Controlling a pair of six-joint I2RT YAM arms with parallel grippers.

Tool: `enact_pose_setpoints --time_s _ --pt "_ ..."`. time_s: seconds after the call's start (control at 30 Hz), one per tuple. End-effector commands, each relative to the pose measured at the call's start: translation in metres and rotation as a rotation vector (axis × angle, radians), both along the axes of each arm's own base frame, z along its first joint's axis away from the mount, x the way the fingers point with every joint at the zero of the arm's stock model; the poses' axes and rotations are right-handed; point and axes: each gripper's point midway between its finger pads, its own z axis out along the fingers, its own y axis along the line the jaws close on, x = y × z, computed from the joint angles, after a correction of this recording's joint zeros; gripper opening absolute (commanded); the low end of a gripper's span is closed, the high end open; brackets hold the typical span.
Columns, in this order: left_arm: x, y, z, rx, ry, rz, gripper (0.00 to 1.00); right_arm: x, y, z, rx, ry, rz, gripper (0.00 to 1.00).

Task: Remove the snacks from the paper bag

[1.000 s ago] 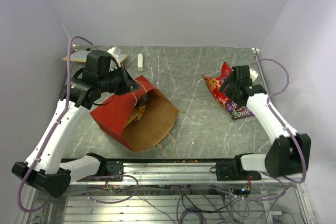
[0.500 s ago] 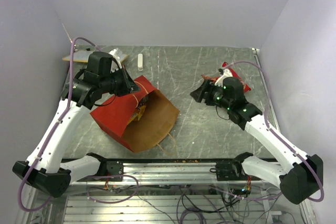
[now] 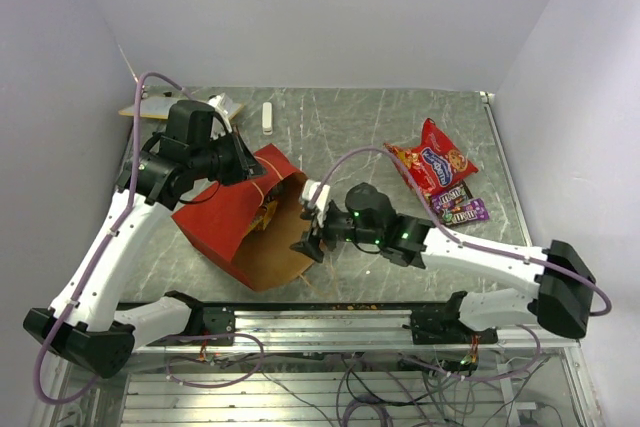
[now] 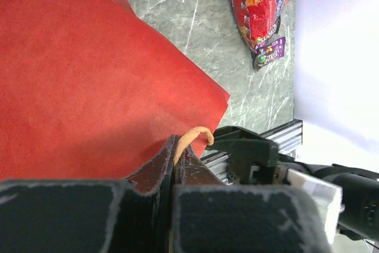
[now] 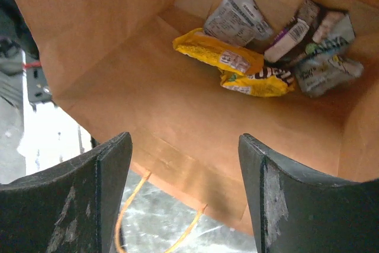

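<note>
The paper bag (image 3: 215, 215) lies on its side, red outside, brown inside, its mouth facing right. My left gripper (image 3: 244, 161) is shut on its tan string handle (image 4: 195, 135) at the upper rim and holds the mouth up. At the mouth my right gripper (image 3: 307, 238) stands open and empty, fingers (image 5: 106, 170) spread over the lower lip. Deep inside lie several snacks: a yellow packet (image 5: 219, 55), a silver one (image 5: 235, 21) and darker wrappers (image 5: 323, 63). A red snack bag (image 3: 432, 159) and a purple packet (image 3: 466, 212) rest on the table to the right.
A small white piece (image 3: 267, 117) and a flat cardboard scrap (image 3: 148, 107) lie at the back left. The metal rail (image 3: 330, 319) runs along the near edge. Walls close the table in on the left, back and right.
My right arm has swung left from the snacks on the right side to the bag's mouth, leaving the red snack bag on the table. The left arm has held still.
</note>
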Motion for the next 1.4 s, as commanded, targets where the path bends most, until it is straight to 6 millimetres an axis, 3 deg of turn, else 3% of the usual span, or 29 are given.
enact_pose_setpoints --time_s 0.0,0.1,0.27,0.6,0.87,1.07,1.37 --pt "-0.003 0.005 -0.001 0.002 -0.001 0.018 0.07 0.003 0.029 0.017 0.026 -0.268 0.161 0.73" --pt "-0.002 0.004 0.001 -0.008 0.002 0.024 0.07 -0.01 0.039 0.01 0.021 -0.399 0.312 0.73" --pt "0.0 0.003 0.005 -0.038 -0.022 0.044 0.07 -0.01 0.045 -0.003 0.014 -0.544 0.377 0.73" --pt "0.003 0.011 0.006 -0.002 -0.047 0.069 0.07 0.013 0.072 -0.033 -0.111 -0.793 0.504 0.73" --pt "0.002 0.016 0.004 0.035 -0.043 0.075 0.07 0.03 0.097 -0.056 -0.163 -0.878 0.554 0.74" --pt "0.001 0.017 0.006 0.033 -0.057 0.068 0.07 0.036 0.114 -0.086 -0.182 -0.885 0.597 0.74" --pt "-0.014 0.019 0.006 0.049 -0.042 0.027 0.07 0.062 0.148 -0.103 -0.194 -0.927 0.564 0.73"
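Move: From the right hand, the yellow snack inside the bag lies about 15 cm to the left, 5 cm ahead and 16 cm below. The silver packet lies some 5 cm farther left than the yellow snack and level with it fore and aft; the dark packet is about 4 cm ahead of the yellow snack and 3 cm left of it. The left hand has the yellow snack roughly 26 cm below it, 5 cm back and 3 cm to its left. Reach the right gripper through the bag's mouth towards the yellow snack, about 13 cm left and 12 cm down, edging some 5 cm forward after the start. Roll it about 60 degrees counter-clockwise as seen from behind the hand and keep the fingers wide open. Let the left gripper keep its pinch on the bag's cord handle, drifting only about 1 cm left. ##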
